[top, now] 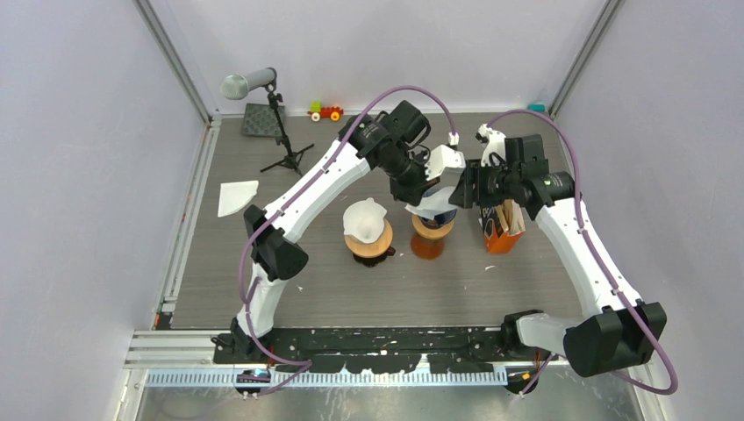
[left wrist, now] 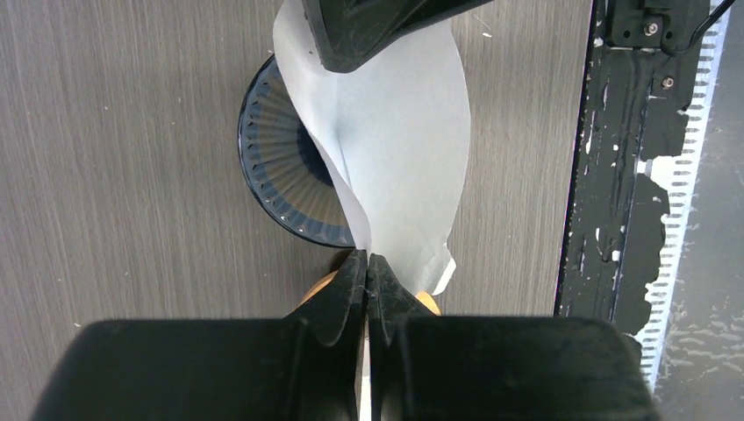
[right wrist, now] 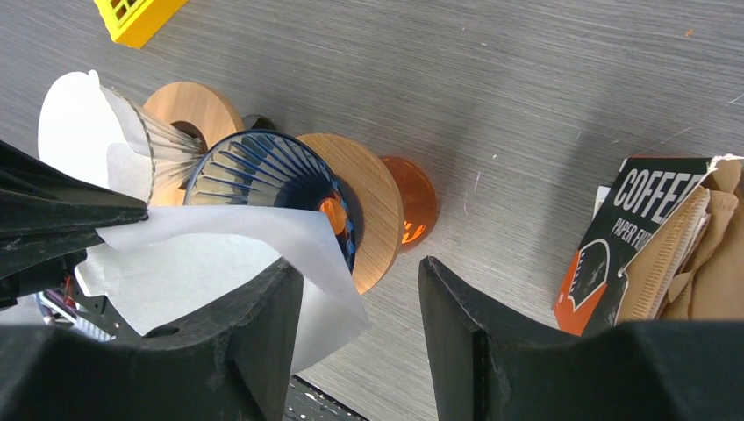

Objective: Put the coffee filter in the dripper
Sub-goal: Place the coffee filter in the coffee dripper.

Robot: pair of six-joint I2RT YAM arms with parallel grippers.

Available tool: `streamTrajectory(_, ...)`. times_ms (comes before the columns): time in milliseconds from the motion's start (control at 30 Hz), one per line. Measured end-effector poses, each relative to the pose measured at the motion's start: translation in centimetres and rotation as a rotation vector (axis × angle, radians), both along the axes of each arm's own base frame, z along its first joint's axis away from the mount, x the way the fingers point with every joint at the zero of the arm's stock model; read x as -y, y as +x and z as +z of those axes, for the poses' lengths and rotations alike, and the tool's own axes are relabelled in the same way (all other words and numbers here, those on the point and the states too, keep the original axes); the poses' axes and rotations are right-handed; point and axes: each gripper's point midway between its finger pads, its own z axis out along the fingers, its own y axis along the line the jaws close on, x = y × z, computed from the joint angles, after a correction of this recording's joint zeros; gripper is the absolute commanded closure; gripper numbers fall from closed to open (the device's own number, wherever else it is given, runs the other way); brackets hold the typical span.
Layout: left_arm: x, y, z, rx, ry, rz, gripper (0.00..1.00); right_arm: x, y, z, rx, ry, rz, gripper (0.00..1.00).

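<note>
The white paper coffee filter (left wrist: pixel 404 149) hangs partly spread over the blue ribbed dripper (left wrist: pixel 281 167). My left gripper (left wrist: pixel 368 259) is shut on the filter's edge. The dripper (right wrist: pixel 254 171) sits on a wooden ring (right wrist: pixel 373 210) over an orange glass (right wrist: pixel 412 202). My right gripper (right wrist: pixel 360 276) is open beside it. The filter (right wrist: pixel 202 254) drapes across its left finger, and the filter's free edge lies between the jaws. From above, both grippers meet over the dripper (top: pixel 434 217), left gripper (top: pixel 419 186) and right gripper (top: pixel 465 189).
A second dripper holding a white filter (top: pixel 368 226) stands just left of the blue one. An orange box of brown paper filters (top: pixel 503 228) stands to its right. A loose white filter (top: pixel 237 197), a microphone stand (top: pixel 250 83) and a toy (top: pixel 325 111) are further off.
</note>
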Motion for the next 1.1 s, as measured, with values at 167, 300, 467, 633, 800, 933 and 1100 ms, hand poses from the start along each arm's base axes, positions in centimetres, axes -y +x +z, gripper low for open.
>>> streamTrajectory(167,-0.1,0.3,-0.1,0.012,0.01,0.009,0.76,-0.2,0.1,-0.8,-0.023,0.005,0.008,0.44)
streamTrajectory(300,-0.2,0.6,-0.1,0.021,0.019,0.029,0.65,-0.3,0.1,-1.6,-0.042,0.004,0.01,0.44)
streamTrajectory(467,-0.1,1.3,-0.2,0.021,0.019,0.095,0.51,-0.3,-0.1,-2.1,-0.057,0.006,0.01,0.44)
streamTrajectory(633,0.1,2.0,-0.8,-0.003,0.028,0.198,0.48,-0.3,0.0,-2.1,-0.057,0.01,0.006,0.45)
streamTrajectory(800,0.3,2.3,-2.1,-0.052,0.044,0.293,0.47,-0.4,0.0,-2.4,-0.064,0.018,-0.003,0.45)
streamTrajectory(933,0.4,2.3,-2.4,-0.085,0.046,0.356,0.45,-0.4,-0.3,-2.5,-0.064,0.025,-0.013,0.45)
streamTrajectory(1100,0.5,2.3,-2.3,-0.111,0.036,0.42,0.44,-0.4,-0.3,-1.9,-0.039,0.034,-0.016,0.45)
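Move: The left hand's shut fingers pinch the filter; the blue dripper it is meant for is centred about 7 cm to their right, level ahead and some 8 cm lower. The glass dripper, already lined, stands roughly 9 cm to the left, 2 cm back and 11 cm lower. From the open right hand, the blue dripper is about 5 cm left, 2 cm back, 6 cm lower, and the filter box some 11 cm right, 2 cm back, 15 cm lower. Left opens, unpinching the filter, easing 2 cm forward then down, turning 25 degrees counter-clockwise; right sinks 2 cm. ##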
